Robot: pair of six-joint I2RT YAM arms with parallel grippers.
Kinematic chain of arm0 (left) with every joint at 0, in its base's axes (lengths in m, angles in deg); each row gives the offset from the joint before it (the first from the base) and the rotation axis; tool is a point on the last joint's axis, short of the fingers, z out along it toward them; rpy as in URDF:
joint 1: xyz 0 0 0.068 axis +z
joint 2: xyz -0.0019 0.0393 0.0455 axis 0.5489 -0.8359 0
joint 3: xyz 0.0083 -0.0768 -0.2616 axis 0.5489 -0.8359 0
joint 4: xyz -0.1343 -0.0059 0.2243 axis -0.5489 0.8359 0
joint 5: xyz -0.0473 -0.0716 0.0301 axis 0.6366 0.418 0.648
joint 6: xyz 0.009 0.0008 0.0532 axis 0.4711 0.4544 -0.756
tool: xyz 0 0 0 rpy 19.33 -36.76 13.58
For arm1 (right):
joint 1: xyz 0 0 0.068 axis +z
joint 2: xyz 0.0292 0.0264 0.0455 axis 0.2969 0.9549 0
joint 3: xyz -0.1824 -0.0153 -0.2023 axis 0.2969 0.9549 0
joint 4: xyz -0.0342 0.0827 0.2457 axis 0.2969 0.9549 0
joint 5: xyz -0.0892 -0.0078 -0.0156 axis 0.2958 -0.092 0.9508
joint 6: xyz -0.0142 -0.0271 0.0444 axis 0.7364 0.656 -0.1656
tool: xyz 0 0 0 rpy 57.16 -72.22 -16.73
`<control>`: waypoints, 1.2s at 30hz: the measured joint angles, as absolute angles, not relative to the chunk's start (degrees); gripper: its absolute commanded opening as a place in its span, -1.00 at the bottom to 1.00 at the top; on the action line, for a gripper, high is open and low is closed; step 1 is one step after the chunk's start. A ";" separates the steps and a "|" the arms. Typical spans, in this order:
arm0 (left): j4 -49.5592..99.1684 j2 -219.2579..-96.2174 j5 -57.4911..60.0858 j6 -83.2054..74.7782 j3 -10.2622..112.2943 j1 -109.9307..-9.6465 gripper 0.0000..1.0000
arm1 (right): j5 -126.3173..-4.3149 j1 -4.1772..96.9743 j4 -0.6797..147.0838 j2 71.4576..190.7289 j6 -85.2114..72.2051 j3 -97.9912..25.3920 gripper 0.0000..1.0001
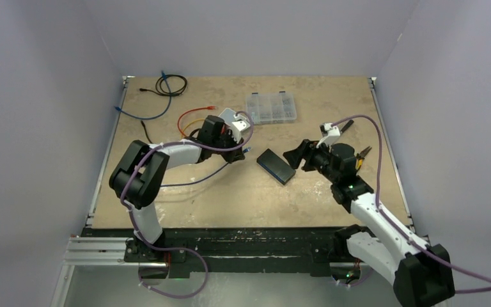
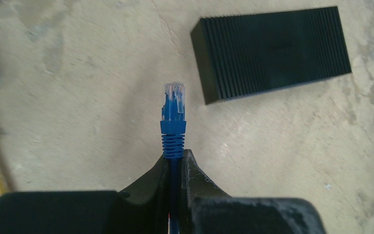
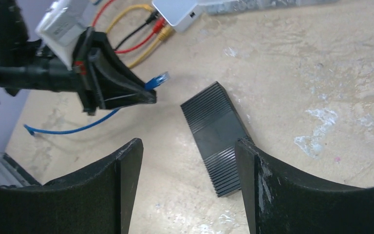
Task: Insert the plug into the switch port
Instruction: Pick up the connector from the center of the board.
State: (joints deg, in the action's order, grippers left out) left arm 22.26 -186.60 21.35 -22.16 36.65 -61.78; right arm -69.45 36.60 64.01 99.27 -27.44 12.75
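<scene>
A black ribbed switch [image 1: 275,165] lies flat on the table's middle; it also shows in the left wrist view [image 2: 271,51] and the right wrist view [image 3: 219,134]. My left gripper [image 1: 240,148] is shut on a blue cable just behind its boot, and the clear plug [image 2: 174,101] sticks out past the fingertips, a short way left of the switch. The plug also shows in the right wrist view [image 3: 159,79]. My right gripper [image 3: 187,146] is open and empty, hovering just right of the switch [image 1: 296,155]. The switch ports are hidden.
A white box [image 1: 238,119] with red, yellow and black cables sits behind the left gripper. A clear parts case [image 1: 270,107] lies at the back. Black and blue cables [image 1: 166,86] coil at the back left. The blue cable [image 1: 195,180] trails left across the table.
</scene>
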 measured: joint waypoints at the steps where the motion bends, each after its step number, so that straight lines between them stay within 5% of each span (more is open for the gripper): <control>1: 21.89 -186.60 22.31 -21.18 36.08 -61.78 -1.00 | -69.31 36.60 63.98 101.34 -26.93 12.22 0.45; 21: 20.58 -186.62 28.52 -5.58 29.33 -64.93 -1.00 | -72.40 34.81 59.66 132.90 -19.55 0.70 0.50; 36: 20.80 -187.41 29.02 -1.88 30.37 -67.94 -1.00 | -85.71 34.46 45.30 131.92 -20.16 6.71 0.40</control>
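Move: The left hand already grips the blue plug; the switch lies about 11 cm to its right, 4 cm back and 3 cm lower, with the white box 14 cm ahead and 2 cm left. From the open right hand the switch is some 7 cm left, 2 cm ahead and 17 cm below; the blue plug is about 15 cm left and 7 cm ahead, the pliers some 21 cm right and 5 cm ahead. Left carries plug back about 9 cm; open right dips forward-down 10 cm towards the switch, then rises leftward. ##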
